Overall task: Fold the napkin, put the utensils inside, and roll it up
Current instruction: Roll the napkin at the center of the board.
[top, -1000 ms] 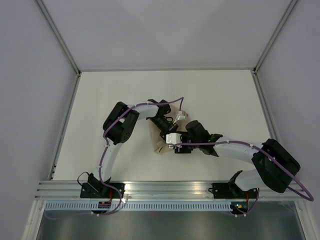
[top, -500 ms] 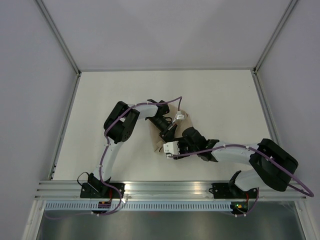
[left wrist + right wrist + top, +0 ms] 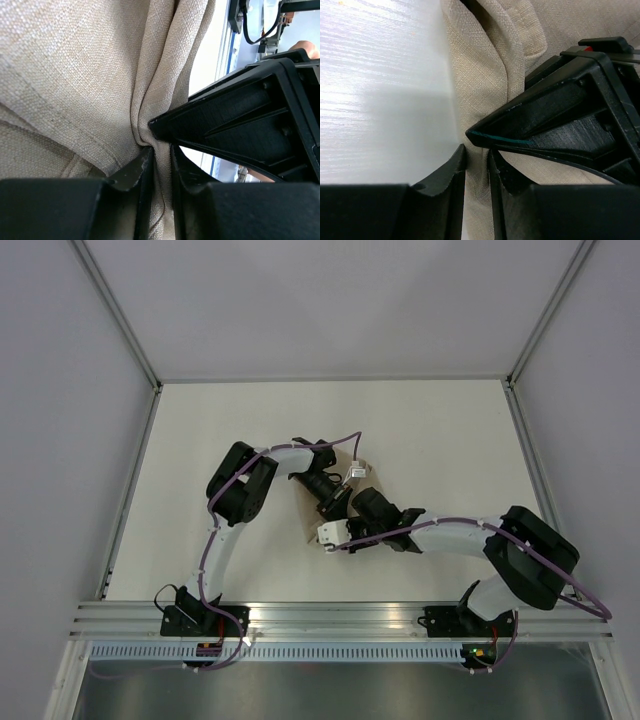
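The tan woven napkin [image 3: 312,531] lies bunched at the table's middle, mostly hidden under both wrists in the top view. My left gripper [image 3: 161,152] is shut on a raised fold of the napkin [image 3: 75,75]. My right gripper [image 3: 476,150] is shut on an edge fold of the same napkin [image 3: 480,60], right beside the left one. From above, the left gripper [image 3: 337,506] and right gripper [image 3: 347,524] meet tip to tip over the cloth. A right finger [image 3: 240,110] fills the left wrist view. A left finger [image 3: 560,120] fills the right wrist view. The utensils are out of view.
The white table [image 3: 450,440] is boxed in by grey walls and slanted frame posts at the back corners. A metal rail [image 3: 340,615] runs along the near edge between the two arm bases.
My right gripper has stayed right beside the left gripper, and its jaws have closed on the napkin's edge. The left gripper has stayed in place on the cloth.
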Motion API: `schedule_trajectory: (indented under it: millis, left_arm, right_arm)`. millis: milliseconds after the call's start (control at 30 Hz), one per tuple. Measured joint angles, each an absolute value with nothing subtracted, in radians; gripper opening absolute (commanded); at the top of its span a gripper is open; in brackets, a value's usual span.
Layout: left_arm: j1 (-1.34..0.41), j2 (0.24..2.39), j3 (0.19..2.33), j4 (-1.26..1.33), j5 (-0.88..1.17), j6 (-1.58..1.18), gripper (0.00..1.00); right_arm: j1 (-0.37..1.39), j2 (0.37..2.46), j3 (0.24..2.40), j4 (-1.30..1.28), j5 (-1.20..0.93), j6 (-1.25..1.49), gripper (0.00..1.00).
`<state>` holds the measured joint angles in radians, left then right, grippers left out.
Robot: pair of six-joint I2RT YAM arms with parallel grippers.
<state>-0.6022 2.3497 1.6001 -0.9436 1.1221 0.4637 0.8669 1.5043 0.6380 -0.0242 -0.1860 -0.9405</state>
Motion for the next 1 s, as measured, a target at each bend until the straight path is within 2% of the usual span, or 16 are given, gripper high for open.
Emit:
schedule_trajectory:
  millis: [167,433,767,1000]
  left_arm:
    - [-0.599,2.338,1.604,-0.960,1.109,0.463,0.39]
    - [-0.572,2.262,1.597,-0.909,1.056,0.422,0.45]
    - [-0.521,2.080,1.529,-0.691,1.040,0.286,0.44]
    - [-0.429,1.866,1.321,-0.404,0.860,0.078,0.43]
  right_arm:
    - [0.866,1.529,0.692,-0.105,-0.197,-0.941,0.18]
    - [0.858,1.584,0.792,-0.241,-0.230,-0.938,0.16]
    - [0.816,1.681,0.952,-0.452,-0.366,-0.929,0.16]
    - [0.731,1.814,1.129,-0.661,-0.507,-0.943,0.16]
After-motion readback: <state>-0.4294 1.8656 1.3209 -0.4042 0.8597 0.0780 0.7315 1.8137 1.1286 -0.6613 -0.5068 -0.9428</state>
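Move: The napkin's rolled near edge runs left to right and is pinched near its middle by both hands, their fingertips only a centimetre or two apart; so the roll lies right at the left hand's point, and at the right hand's too. The unrolled part of the napkin spreads flat ahead of the roll, its middle about 8 cm straight ahead of either hand and roughly 1 cm lower. The napkin's rolled edge stays pinched in the right fingers, which keep almost to their spot and turn it about 30 degrees in the forward-rolling sense, top going away from the base. The left fingers open somewhat and let go of the roll, then that hand draws away, first mostly up and forward, later also left, some 10 cm forward and 9 cm up, swivelling counter-clockwise with its fingertips tilting forward. ##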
